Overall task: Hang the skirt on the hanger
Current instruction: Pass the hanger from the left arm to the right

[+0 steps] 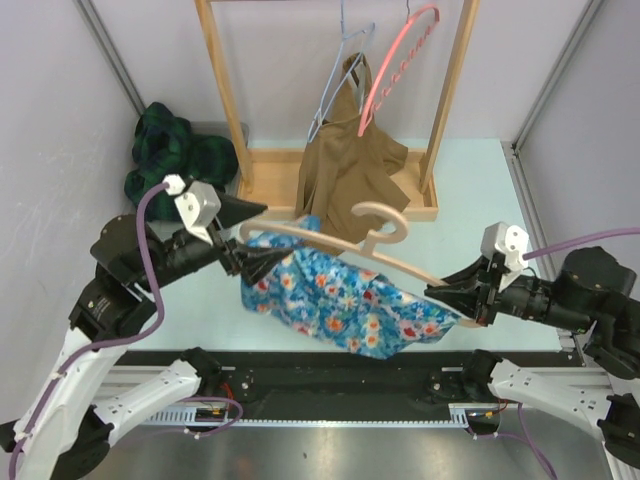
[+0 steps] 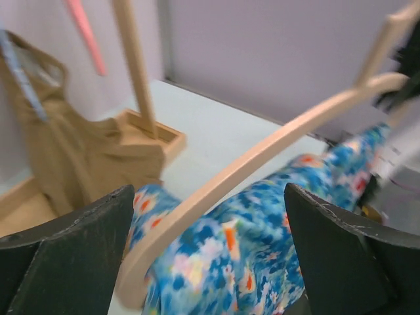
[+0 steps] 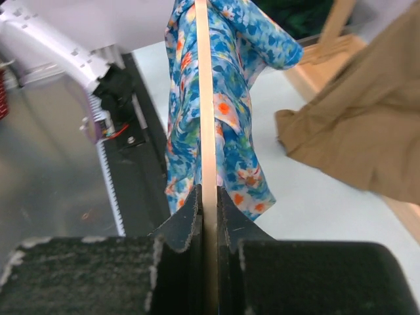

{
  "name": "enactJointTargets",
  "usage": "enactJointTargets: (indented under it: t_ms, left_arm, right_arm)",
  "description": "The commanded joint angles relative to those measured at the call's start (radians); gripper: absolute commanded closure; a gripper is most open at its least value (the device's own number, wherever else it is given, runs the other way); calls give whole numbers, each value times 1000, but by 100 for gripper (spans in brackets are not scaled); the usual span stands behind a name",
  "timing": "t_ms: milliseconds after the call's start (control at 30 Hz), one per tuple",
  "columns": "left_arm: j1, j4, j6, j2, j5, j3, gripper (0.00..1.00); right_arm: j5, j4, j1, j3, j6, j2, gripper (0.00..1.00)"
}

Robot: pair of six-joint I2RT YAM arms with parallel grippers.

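Observation:
A pale wooden hanger (image 1: 410, 268) hangs in the air over the table, tilted down to the right. A blue floral skirt (image 1: 340, 305) is draped over it and sags below. My right gripper (image 1: 445, 293) is shut on the hanger's right end; in the right wrist view its pads (image 3: 190, 213) pinch the thin wood (image 3: 205, 98), with the skirt (image 3: 233, 85) beyond. My left gripper (image 1: 262, 235) stands open around the hanger's left end. In the left wrist view the hanger (image 2: 262, 154) and skirt (image 2: 262, 256) lie between the spread fingers (image 2: 79, 243), not touching them.
A wooden clothes rack (image 1: 270, 180) stands at the back. On it hang a brown garment (image 1: 345, 165), a pink hanger (image 1: 400, 60) and a pale wire hanger (image 1: 340, 70). A dark green plaid cloth (image 1: 175, 150) lies bunched at the back left.

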Motion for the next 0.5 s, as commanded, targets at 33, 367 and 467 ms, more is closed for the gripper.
enactJointTargets:
  t_ms: [33,367,467]
  left_arm:
    - [3,210,-50,53,-396,12,0]
    - [3,296,-96,15,-745,-81,0]
    - [3,304,-106,0,-744,-112,0]
  right_arm:
    - [222,66,-5,57,9,-27,100]
    - [560,37,10,28,-1,-86,100]
    - [664,87,24,22,6,-124,100]
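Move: From the left hand, already open, the hanger's middle lies about 16 cm right and 4 cm back, level with it. The right hand still pinches the hanger near its right end; ahead is the rack, where the brown skirt hangs some 40 cm ahead, 21 cm left and 15 cm lower. The pink hanger is roughly 40 cm ahead, 13 cm left and 10 cm higher. Right hand carries the still-pinched hanger right and forward, turning clockwise; open left hand leaves some 12 cm forward-left. ##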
